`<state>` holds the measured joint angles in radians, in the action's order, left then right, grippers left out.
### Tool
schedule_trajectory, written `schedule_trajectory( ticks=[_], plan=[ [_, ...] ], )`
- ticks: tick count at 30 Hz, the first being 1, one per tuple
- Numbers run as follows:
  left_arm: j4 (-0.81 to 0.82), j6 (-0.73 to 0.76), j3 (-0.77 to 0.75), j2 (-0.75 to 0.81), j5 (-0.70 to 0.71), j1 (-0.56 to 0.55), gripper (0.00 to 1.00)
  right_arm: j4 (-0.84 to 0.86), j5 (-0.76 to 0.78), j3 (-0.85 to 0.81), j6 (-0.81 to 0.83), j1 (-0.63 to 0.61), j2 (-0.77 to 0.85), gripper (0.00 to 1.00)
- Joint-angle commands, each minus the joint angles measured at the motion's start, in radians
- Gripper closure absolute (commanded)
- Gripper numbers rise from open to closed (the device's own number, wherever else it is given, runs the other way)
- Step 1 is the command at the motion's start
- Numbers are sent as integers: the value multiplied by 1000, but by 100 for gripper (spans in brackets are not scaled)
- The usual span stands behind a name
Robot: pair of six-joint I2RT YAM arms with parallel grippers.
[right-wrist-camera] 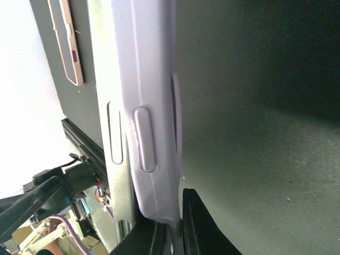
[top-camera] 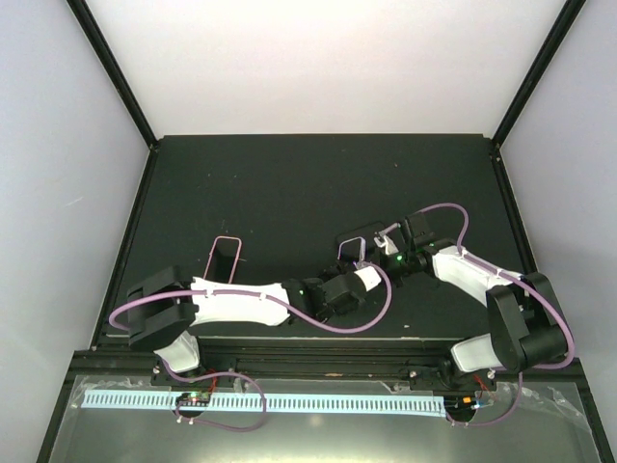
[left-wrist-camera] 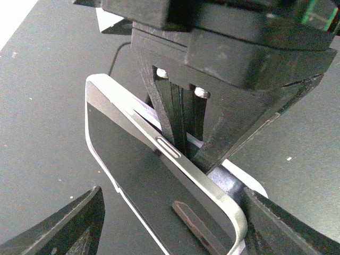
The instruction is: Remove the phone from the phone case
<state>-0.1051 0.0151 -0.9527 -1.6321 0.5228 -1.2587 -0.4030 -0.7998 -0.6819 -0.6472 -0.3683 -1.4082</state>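
A phone [left-wrist-camera: 143, 175] with a dark screen and a silver frame stands on edge above the black table, partly lifted out of its lavender phone case [right-wrist-camera: 151, 106]. My right gripper [right-wrist-camera: 178, 226] is shut on the case's edge; its black fingers [left-wrist-camera: 175, 117] pinch the case just behind the phone. My left gripper [left-wrist-camera: 172, 226] is open around the phone's near end. Its right finger [left-wrist-camera: 287, 228] is at the phone's corner, and its left finger [left-wrist-camera: 74, 226] stands apart from the screen side. From above, both grippers meet at the phone [top-camera: 349, 248] mid-table.
A pink-rimmed phone lies flat on the table left of the grippers, also visible at the top left of the right wrist view as the pink phone [right-wrist-camera: 66, 37]. White walls enclose the black table [top-camera: 289, 183].
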Motion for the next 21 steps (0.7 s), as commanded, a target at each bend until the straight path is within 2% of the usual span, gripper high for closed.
schedule_trajectory(
  ticks=[1,5,8,17,21],
  plan=[
    [-50,83,-22,-25,150,-2,31,64,-184,3,-43,0,11,99],
    [-58,89,-17,-20,257,-1,40,74,-193,5,-49,-1,14,99],
    [-51,75,-12,-8,284,-1,48,79,-193,7,-49,-1,11,99],
    [-19,11,9,43,239,-1,86,72,-166,3,-23,-1,9,99],
    [-13,-21,11,47,225,-1,93,49,-135,-6,4,-1,11,99]
  ],
)
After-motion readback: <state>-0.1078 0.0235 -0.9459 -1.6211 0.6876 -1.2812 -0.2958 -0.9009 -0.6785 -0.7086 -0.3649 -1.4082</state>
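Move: The phone's middle lies about 4 cm ahead of the left hand and 2 cm lower, its near edge by the open fingers; the case, held by the right hand, backs it about 2 cm to its right. The black phone lies some 8 cm ahead of the left hand, 2 cm right and 9 cm down. From the right hand, the phone's middle is about 4 cm ahead and 3 cm left. Left fingers close on the phone's edge, edging up, left and forward; right hand, still pinching the case, rises 2 cm. ##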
